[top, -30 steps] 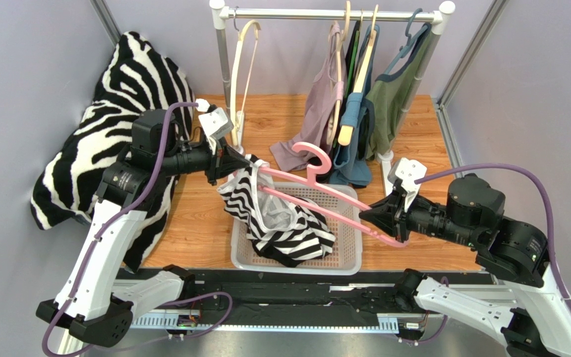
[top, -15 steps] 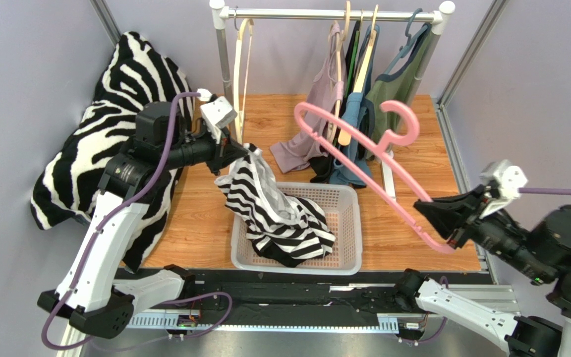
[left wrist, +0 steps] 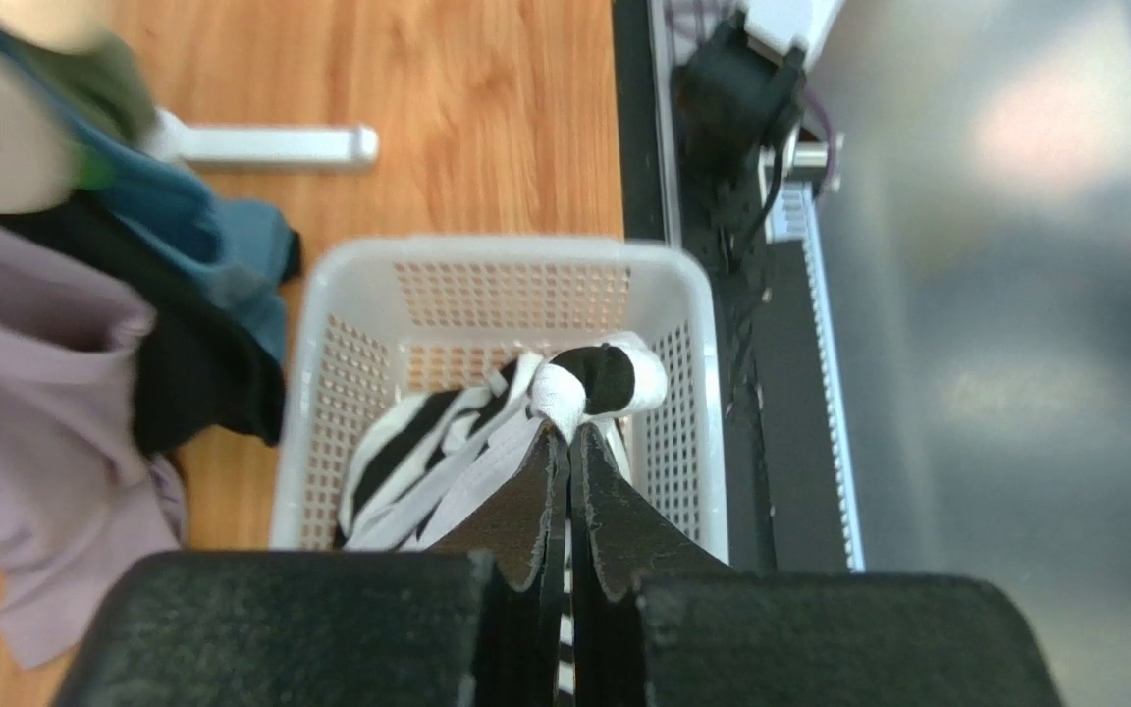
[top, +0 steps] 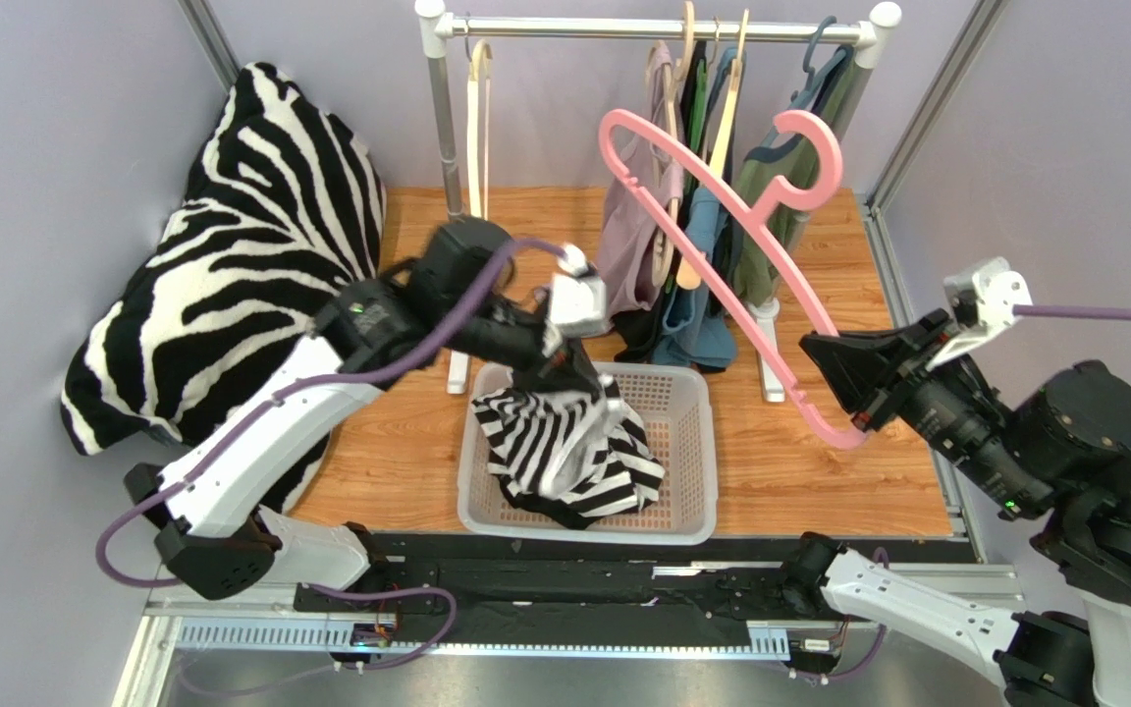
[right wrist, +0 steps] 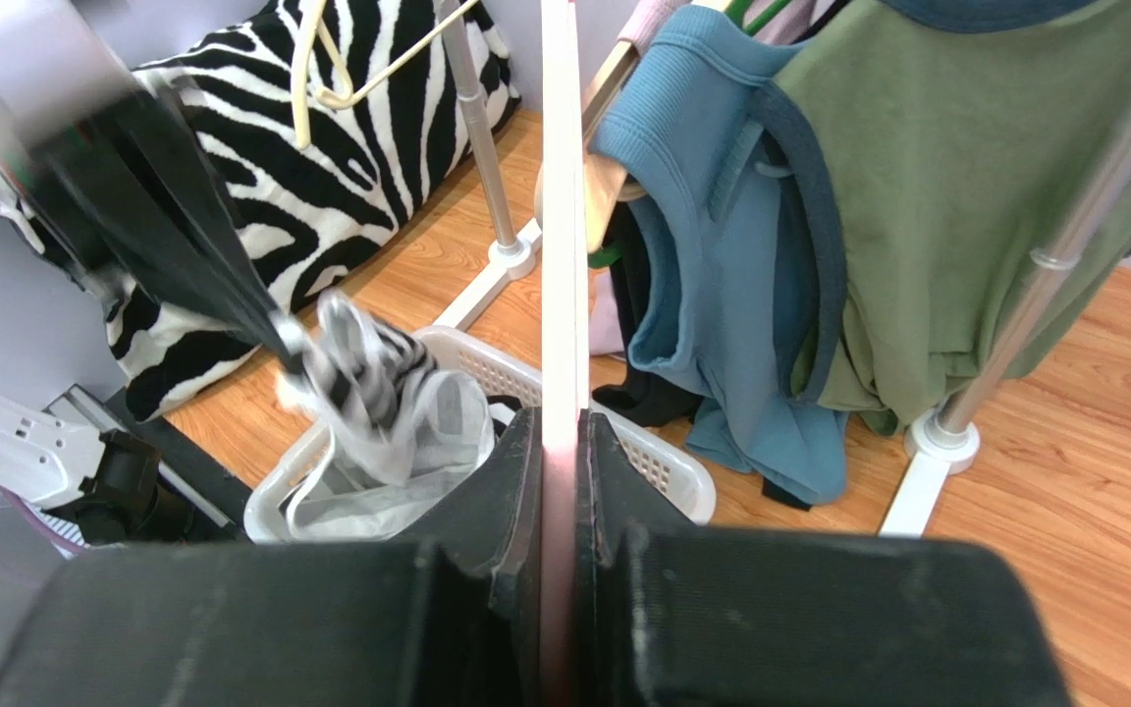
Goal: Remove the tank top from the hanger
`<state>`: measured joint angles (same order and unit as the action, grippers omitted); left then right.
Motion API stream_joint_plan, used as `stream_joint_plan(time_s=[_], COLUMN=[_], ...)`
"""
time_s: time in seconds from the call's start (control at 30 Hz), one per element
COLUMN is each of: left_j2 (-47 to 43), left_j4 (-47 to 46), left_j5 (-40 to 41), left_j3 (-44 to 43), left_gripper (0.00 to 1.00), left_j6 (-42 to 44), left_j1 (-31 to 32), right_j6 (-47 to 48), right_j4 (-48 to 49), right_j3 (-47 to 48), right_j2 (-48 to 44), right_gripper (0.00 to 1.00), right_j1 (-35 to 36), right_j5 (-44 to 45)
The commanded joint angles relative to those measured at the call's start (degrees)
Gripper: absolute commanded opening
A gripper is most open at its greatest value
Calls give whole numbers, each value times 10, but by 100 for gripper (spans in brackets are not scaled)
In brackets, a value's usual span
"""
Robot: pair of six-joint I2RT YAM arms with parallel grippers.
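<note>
The zebra-striped tank top (top: pixel 572 457) hangs bunched into the white basket (top: pixel 693 501), clear of the hanger. My left gripper (top: pixel 588 386) is shut on its upper edge, and the left wrist view shows striped fabric (left wrist: pixel 589 380) pinched at the tips of the left gripper (left wrist: pixel 569 438) over the basket (left wrist: pixel 498 254). The bare pink hanger (top: pixel 704 221) is raised at a slant to the right, my right gripper (top: pixel 833 386) shut on its lower end. In the right wrist view the hanger bar (right wrist: pixel 561 221) runs straight up from the right gripper (right wrist: pixel 563 430), with the tank top (right wrist: pixel 380 398) at lower left.
A clothes rack (top: pixel 660 27) stands at the back with several garments on hangers, among them a green top (top: pixel 786 192) and an empty cream hanger (top: pixel 476 118). A large zebra cushion (top: pixel 232 221) fills the left side. Grey walls close in on both sides.
The hanger came free of the tank top and rose up and to the right. My left gripper carried the tank top right and down over the basket.
</note>
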<state>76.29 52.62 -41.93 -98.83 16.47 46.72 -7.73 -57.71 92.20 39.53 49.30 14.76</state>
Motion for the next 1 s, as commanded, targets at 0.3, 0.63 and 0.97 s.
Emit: stream_joint_plan(time_s=[0.3,0.63,0.97], left_j2=[70,107,94], left_j4=[-30,-197,-118], left_j5=[215,353,253], left_j3=[247,391,380], left_gripper=[29,74,99], left_j6=[69,95,119], left_j1=[46,47,48], right_j6=[-25,-17,-36], right_j4=[61,63,6], right_j3=[49,72,183], right_j2=[82,122,205], right_gripper=[0,0,0], right_j1=[-3,-3,-3], right_j5=[-41,-40,-10])
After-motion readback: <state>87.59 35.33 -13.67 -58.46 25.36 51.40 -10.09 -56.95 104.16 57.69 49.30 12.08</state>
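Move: The left gripper still pinches the striped tank top by a strap. The basket's middle is about 34 cm below that hand, some 5 cm ahead and 2 cm to its left. The mauve top hangs roughly 26 cm ahead and 2 cm right, the blue top 22 cm ahead and 11 cm right, both some 20 cm lower. The right gripper holds the pink hanger; the rack bar's empty stretch is around 30 cm ahead, 26 cm left, near its height. Bring the left gripper down fast, about 31 cm into the basket with the striped tank top, drifting slightly forward and left, and tip its fingers some 40 degrees from pointing right towards straight down. Open them wide on the way down to let go of the cloth. Meanwhile carry the pink hanger with the right gripper about 7 cm left and 5 cm forward towards the rack, grip kept shut. ##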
